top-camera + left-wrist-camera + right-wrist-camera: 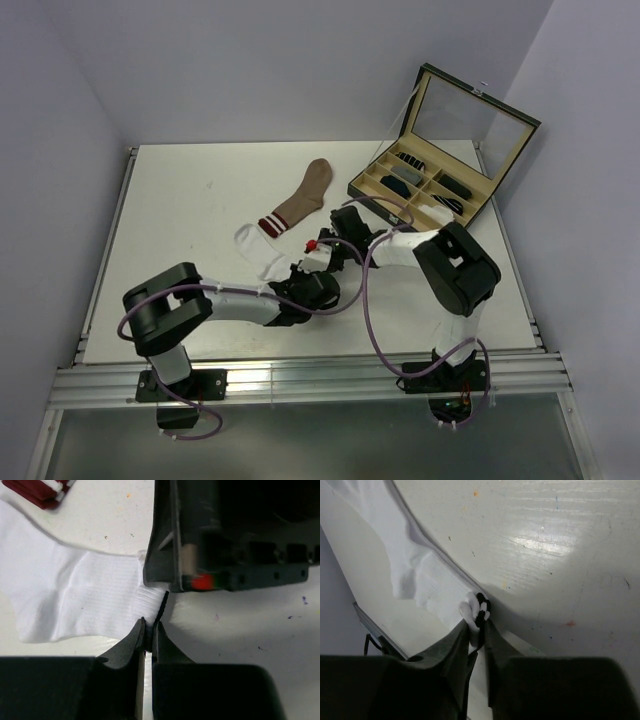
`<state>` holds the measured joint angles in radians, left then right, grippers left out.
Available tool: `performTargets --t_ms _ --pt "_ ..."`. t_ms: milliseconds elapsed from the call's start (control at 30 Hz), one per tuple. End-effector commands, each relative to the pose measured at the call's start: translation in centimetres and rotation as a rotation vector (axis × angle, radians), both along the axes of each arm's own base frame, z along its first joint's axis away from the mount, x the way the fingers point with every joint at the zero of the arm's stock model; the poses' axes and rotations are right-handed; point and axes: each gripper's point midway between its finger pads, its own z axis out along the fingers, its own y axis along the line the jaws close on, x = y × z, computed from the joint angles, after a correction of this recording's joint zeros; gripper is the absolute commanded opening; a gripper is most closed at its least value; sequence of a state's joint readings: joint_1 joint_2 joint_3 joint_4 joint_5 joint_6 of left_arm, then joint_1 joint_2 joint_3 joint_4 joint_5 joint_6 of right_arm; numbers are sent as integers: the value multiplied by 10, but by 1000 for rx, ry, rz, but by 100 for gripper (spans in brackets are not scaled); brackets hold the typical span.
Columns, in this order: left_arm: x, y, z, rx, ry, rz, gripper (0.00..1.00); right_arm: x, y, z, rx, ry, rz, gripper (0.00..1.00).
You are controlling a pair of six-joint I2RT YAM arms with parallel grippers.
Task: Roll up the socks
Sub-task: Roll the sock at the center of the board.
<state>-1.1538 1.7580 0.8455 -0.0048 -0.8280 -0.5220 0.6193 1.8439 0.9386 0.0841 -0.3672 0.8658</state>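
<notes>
The white sock [256, 250] lies flat near the table's middle, and its dark-striped cuff is bunched where both grippers meet. My left gripper [149, 625] is shut on the cuff edge of the white sock [75, 595]. My right gripper [480, 624] pinches the bunched, striped cuff of the same white sock [427, 582], jaws nearly together. In the top view the left gripper [301, 277] and right gripper [323, 253] sit almost touching. The tan-brown sock [305, 198] lies flat just beyond them, its red-and-white cuff [42, 491] towards the white sock.
An open box [372, 184] with a raised mirrored lid stands at the back right, with several small sock rolls [420, 182] in its compartments. The right arm's body [225, 535] hangs close above the left gripper. Cables loop over the table's near right part.
</notes>
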Motion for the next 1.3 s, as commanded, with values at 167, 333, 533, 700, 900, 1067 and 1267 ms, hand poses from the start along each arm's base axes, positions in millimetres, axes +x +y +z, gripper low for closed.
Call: performTargets --t_ms 167,333,533,700,900,1067,1267 --pt "-4 -4 11 -386 215 -26 0 9 -3 39 69 -125 -17 45" --pt "0 -3 18 -552 311 -33 0 11 -6 55 143 -176 -43 54" --pt "3 2 24 -772 430 -24 0 9 -3 59 193 -201 -34 55" --pt "11 18 20 -902 501 44 0 7 0 48 212 -177 -22 54" --pt "9 24 13 -1006 574 83 0 6 4 35 226 -145 -20 54" --pt "6 31 3 -1073 626 124 0 5 5 22 216 -117 -20 54" --pt "5 36 -2 -1131 662 162 0 5 6 9 206 -90 -21 54"
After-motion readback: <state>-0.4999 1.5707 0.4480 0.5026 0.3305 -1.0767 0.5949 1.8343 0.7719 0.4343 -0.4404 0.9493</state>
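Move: The white sock's striped cuff is already pinched in my left hand, its middle only about 1 cm ahead and 1 cm left. For my right hand it lies roughly 2 cm back, straight in line sideways, still between the loosening fingertips. From my left hand, the white sock's body is centred some 6 cm ahead and 8 cm left, and the brown sock's red cuff about 13 cm ahead and 8 cm left, both a centimetre or two lower. My right fingers open to about half and come free of the bunched cuff. That hand rises about 4 cm, then sinks almost to where it began, with its open jaws at the cuff's right-hand side. Meanwhile my left hand keeps its pinch, carries the cuff about 3.5 cm left and slightly forward, and rolls over some 70 degrees, swinging its fingers from pointing forward to pointing forward-right and down. ##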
